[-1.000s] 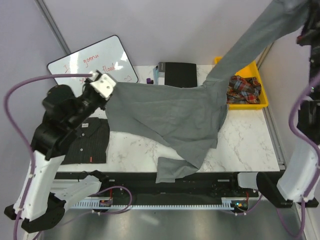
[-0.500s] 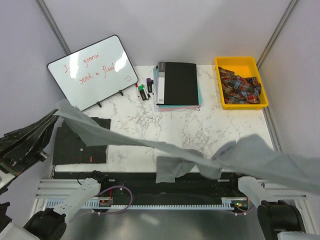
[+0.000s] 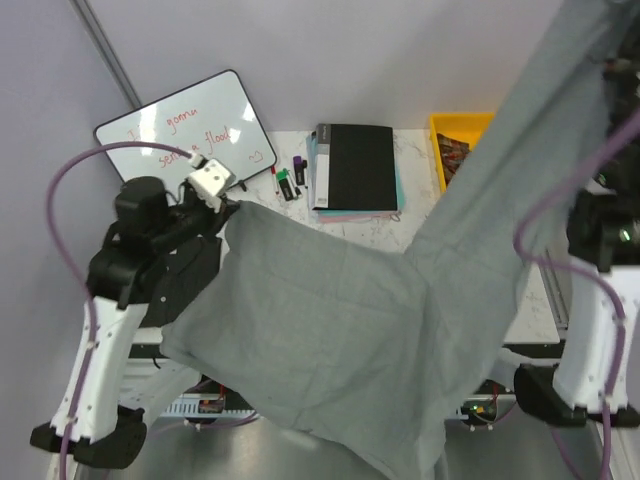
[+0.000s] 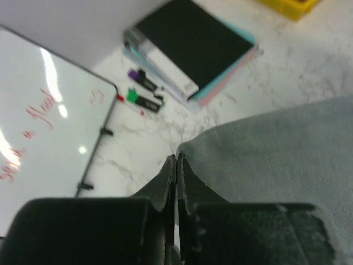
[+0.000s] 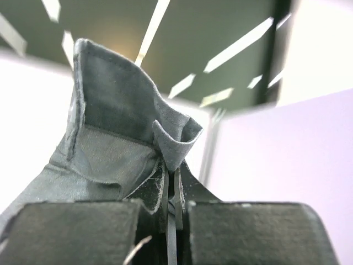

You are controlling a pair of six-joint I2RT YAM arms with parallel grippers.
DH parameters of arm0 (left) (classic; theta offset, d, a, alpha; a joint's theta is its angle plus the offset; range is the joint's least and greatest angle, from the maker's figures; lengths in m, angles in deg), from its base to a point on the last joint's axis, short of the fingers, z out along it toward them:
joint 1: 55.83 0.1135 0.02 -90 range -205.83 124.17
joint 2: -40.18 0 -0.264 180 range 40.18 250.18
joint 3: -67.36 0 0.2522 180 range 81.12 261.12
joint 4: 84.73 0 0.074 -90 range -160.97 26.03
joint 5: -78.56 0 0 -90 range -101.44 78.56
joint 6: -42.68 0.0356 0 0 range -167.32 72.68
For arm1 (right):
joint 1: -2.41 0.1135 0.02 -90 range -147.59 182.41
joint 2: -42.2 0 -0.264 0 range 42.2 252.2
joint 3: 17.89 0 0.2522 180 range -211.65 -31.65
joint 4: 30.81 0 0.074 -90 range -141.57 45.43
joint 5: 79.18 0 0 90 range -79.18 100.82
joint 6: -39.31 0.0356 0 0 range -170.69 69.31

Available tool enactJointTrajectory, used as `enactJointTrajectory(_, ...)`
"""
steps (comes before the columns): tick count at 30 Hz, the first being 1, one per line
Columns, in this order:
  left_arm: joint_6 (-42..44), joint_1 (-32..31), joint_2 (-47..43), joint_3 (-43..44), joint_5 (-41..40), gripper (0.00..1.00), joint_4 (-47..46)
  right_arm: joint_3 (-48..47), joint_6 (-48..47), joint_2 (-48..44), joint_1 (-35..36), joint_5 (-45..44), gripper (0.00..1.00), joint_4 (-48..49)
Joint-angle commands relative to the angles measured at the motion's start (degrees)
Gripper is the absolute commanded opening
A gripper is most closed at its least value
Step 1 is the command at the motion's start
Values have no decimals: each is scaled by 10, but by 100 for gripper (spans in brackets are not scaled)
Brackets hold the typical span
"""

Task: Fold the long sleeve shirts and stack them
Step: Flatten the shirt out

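The plain grey long sleeve shirt (image 3: 350, 330) hangs spread in the air between both arms, covering most of the table's front half. My left gripper (image 3: 230, 204) is shut on one edge of the grey shirt (image 4: 276, 149), high over the table's left side; in its wrist view my left gripper (image 4: 176, 161) has its jaws pressed together on the cloth. My right gripper (image 3: 610, 66) is raised high at the far right; the wrist view shows it (image 5: 171, 168) shut on the grey shirt (image 5: 110, 110) at the cuff. The dark striped shirt is hidden behind my left arm and the grey cloth.
A whiteboard (image 3: 185, 135) leans at the back left. Markers (image 3: 288, 181) lie beside a black book (image 3: 355, 165) at the back centre. A yellow bin (image 3: 468, 124) holding plaid cloth (image 3: 452, 153) stands at the back right, half hidden by the shirt.
Both arms were spread wide half a second ago, stretching the shirt across the front. They are now closer together, and the grey shirt hangs wide and flat instead of trailing on the table.
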Motion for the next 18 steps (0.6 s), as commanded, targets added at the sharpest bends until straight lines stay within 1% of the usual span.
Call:
enactJointTrajectory(1,21,3,16,-124,-40,2,-91,61,-46,112,0,55,0,17)
enactJointTrajectory(3,20,4,48,-156,-59,2,-124,75,-57,166,4,68,0,41)
enactJointTrajectory(4,18,4,65,-180,-76,2,-139,75,-68,188,25,58,0,46)
enactJointTrajectory(5,15,6,79,-191,-94,2,-178,66,-76,230,34,56,0,49)
enactJointTrajectory(6,17,11,108,-202,-108,2,-200,67,-103,247,41,57,0,52)
enactJointTrajectory(7,25,12,121,-226,-109,2,-246,69,-117,265,57,54,0,63)
enactJointTrajectory(8,27,15,136,-235,-107,2,-262,79,-133,294,65,53,0,69)
enactJointTrajectory(10,34,15,194,-245,-101,2,-291,87,-184,322,87,49,0,76)
enactJointTrajectory(13,35,24,290,-229,-107,2,-340,95,-219,378,109,38,0,89)
enactJointTrajectory(14,38,33,309,-222,-107,2,-366,81,-227,408,113,28,0,87)
enactJointTrajectory(15,41,37,326,-217,-106,2,-379,75,-234,422,116,20,0,88)
enactJointTrajectory(16,52,43,365,-202,-103,2,-387,68,-242,436,122,14,0,90)
enactJointTrajectory(18,60,62,397,-182,-98,2,-409,33,-251,474,127,10,0,87)
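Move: The shirt hangs between both grippers, bound for the far table. For the left hand, the marble spot short of the markers is roughly 20 cm ahead and 39 cm below. From that hand the markers lie 37 ahead and 8 right, the black folder 41 ahead and 30 right. For the right hand, the table gap between folder and bin is about 42 ahead, 8 left, 77 below. From this hand the folder is 46 ahead, 21 left, and the yellow bin 47 ahead, 21 right. The grey shirt, still pinched at both ends, is swung out over the table: the right hand sweeps about 42 cm forward while dropping some 35, towards the gap between folder and bin, veering left in the later part as its upward-pointing fingers tip over almost level. The left hand mainly sinks, also moving forward towards the markers, its fingers tipping further down; both grips stay shut. ##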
